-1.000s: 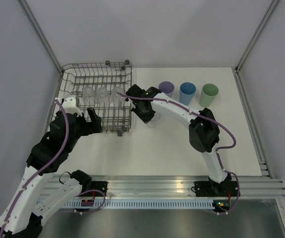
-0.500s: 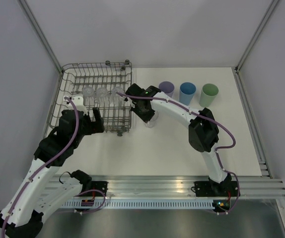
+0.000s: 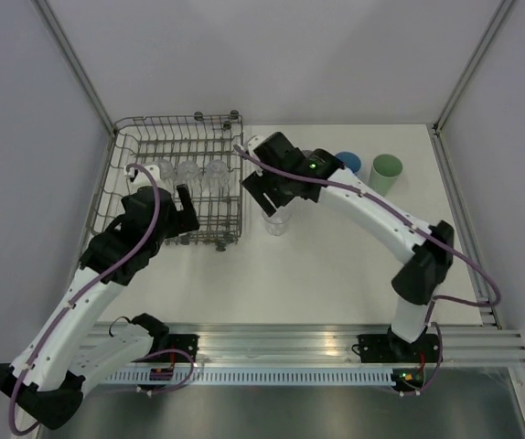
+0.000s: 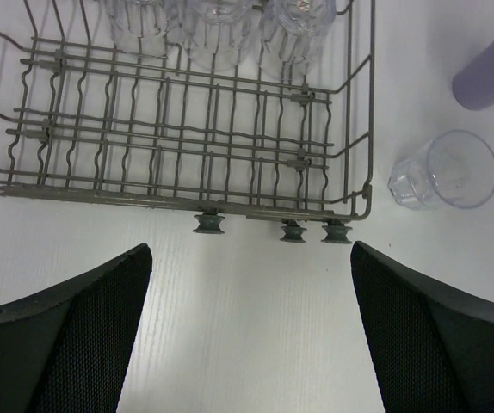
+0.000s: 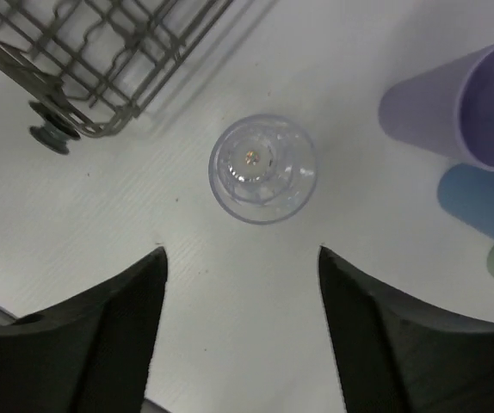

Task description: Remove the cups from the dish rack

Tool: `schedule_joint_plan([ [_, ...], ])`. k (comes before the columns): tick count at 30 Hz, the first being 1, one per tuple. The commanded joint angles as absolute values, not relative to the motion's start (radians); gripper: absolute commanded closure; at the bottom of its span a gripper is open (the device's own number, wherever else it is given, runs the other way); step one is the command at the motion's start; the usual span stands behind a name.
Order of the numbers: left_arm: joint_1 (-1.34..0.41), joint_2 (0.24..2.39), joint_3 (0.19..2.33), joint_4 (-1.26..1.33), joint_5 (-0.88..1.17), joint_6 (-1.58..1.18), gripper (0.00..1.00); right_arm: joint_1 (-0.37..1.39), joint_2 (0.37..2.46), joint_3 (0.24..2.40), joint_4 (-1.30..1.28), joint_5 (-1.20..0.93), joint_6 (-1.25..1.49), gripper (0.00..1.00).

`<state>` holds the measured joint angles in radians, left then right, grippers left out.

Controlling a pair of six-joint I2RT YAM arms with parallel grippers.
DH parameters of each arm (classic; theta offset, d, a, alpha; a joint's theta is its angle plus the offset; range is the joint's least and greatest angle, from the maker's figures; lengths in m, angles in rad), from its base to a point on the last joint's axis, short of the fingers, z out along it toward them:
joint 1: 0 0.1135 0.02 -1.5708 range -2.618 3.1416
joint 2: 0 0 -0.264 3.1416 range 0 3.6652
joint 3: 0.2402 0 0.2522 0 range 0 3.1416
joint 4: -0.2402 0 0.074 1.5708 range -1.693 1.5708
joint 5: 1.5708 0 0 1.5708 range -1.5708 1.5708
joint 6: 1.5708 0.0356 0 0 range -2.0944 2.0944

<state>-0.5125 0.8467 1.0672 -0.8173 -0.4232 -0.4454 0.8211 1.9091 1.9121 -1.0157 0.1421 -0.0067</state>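
The grey wire dish rack (image 3: 178, 120) stands at the far left of the table. Three clear cups (image 3: 189, 172) sit in a row inside it and show at the top of the left wrist view (image 4: 221, 13). A fourth clear cup (image 3: 277, 222) stands upright on the table just right of the rack (image 5: 262, 169). The lilac cup (image 5: 462, 103), blue cup (image 3: 348, 163) and green cup (image 3: 386, 172) stand in a row behind it. My right gripper (image 5: 243, 327) is open and empty above the clear cup. My left gripper (image 4: 251, 344) is open and empty at the rack's near edge.
The rack's near right corner with its rubber feet (image 4: 309, 231) lies close to the standing clear cup (image 4: 445, 169). My right arm (image 3: 372, 206) reaches across the table and hides most of the lilac cup from above.
My right gripper has let go of the clear cup and risen away from it, leaving it standing. My left gripper has moved forward toward the rack.
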Motion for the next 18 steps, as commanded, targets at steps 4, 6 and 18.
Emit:
schedule_joint_plan([
  [4, -0.512, 0.929, 1.140, -0.804, -0.627, -0.731, 0.00, 0.824, 1.484, 1.606, -0.731, 0.245, 0.047, 0.02],
  [6, -0.512, 0.965, 1.167, -0.807, -0.655, -0.797, 0.00, 0.825, 1.393, 1.510, -0.617, 0.236, 0.069, 0.02],
  [18, -0.355, 1.324, 1.327, -0.807, -0.735, -1.020, 0.00, 0.825, 0.913, 1.099, -0.434, 0.109, 0.187, 0.02],
])
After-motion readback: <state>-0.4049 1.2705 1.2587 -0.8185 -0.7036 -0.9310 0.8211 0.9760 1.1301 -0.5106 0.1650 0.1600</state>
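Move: The leftmost of the three glasses still in the rack is about 17 cm ahead of the left hand, 6 cm to its left and 16 cm below. The middle glass is equally far out but straight ahead, and the right glass 6 cm to the hand's right. The set-down glass stands some 11 cm beneath the right hand, barely 1 cm left; the purple cup is 10 cm ahead and 6 cm right of that hand, the blue cup 10 cm ahead and 14 cm right. Already free of the set-down glass, the right hand climbs about 11 cm while drawing back and to the right some 9 cm each; its fingers finish opening wide and swing up to point leftward, less steeply down. Meanwhile the left hand speeds forward over the rack towards the leftmost glass, with a slight drift left, turning some 30 degrees counter-clockwise, fingers staying wide open. ##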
